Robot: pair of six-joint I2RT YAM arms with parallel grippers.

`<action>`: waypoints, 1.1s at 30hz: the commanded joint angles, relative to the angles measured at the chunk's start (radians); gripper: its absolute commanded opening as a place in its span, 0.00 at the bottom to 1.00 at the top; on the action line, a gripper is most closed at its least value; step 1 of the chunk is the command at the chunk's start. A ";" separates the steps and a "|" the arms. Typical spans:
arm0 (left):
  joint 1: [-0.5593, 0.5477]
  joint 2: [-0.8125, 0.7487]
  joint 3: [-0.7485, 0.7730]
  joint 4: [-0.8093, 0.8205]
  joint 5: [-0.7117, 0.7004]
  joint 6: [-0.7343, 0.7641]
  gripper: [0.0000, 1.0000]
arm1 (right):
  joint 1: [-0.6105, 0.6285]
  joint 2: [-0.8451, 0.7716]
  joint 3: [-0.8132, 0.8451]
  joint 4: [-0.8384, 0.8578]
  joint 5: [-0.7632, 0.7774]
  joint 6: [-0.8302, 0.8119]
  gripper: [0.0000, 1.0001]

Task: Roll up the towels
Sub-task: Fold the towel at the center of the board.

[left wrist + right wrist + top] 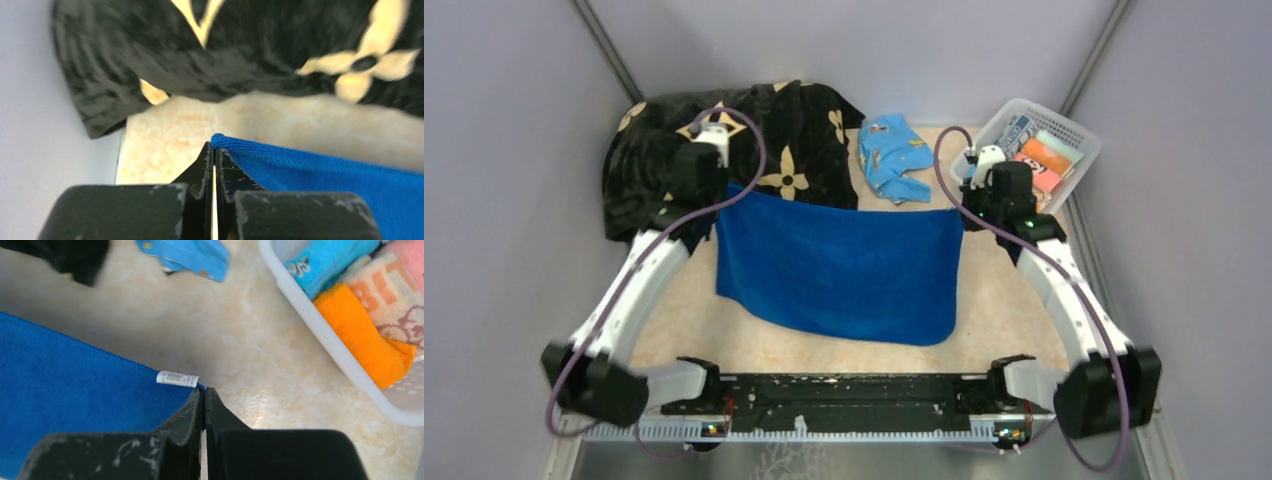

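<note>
The large royal-blue towel (839, 270) is held up by its two far corners and hangs down onto the table toward the near edge. At the far-left corner my left gripper (721, 190) is shut on its edge; in the left wrist view that corner (300, 170) sits pinched at the left gripper's (214, 148) tips. My right gripper (959, 212) is shut on the far-right corner, beside the white label (177, 379) just left of the right gripper's (204, 391) tips. A small turquoise towel (892, 155) lies crumpled at the back centre, apart from both grippers.
A black blanket with cream flowers (764, 125) is heaped at the back left, just behind the left gripper. A white basket (1024, 104) at the back right holds several rolled cloths, orange (365, 340) and turquoise (325, 260) among them. Grey walls enclose three sides.
</note>
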 commanded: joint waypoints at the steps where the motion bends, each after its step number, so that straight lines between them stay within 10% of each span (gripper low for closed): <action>1: 0.010 0.256 0.050 0.006 -0.093 -0.014 0.00 | -0.007 0.185 0.000 0.235 0.207 -0.038 0.00; 13: 0.038 0.531 0.104 0.108 -0.106 0.067 0.00 | -0.015 0.427 -0.088 0.591 0.368 -0.243 0.00; 33: 0.039 0.494 -0.004 0.175 -0.190 0.086 0.03 | -0.004 0.232 -0.153 0.321 0.220 -0.057 0.00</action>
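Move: Both hands hold the blue towel by its far corners, in the air. The bare board where the left corner is going lies about 9 cm ahead of the left hand and some 21 cm below; the black blanket's middle is roughly 20 cm ahead, 3 cm left. The right corner's spot is about 9 cm ahead of the right hand, 4 cm right and 14 cm below; the light blue cloth lies 19 cm ahead, 9 cm left, the basket 18 cm ahead, 16 cm right. Down and forward in one quick swing, both hands keep their pinch on the far corners and bring the blue towel towards the board: the left sinks about 15 cm while reaching 8 cm ahead, its fingers tipping down some 20 degrees; the right drops 11 cm, reaches 10 cm out and drifts right, rolling its right side up. The left then nearly stops, while the right draws back 3 cm. ##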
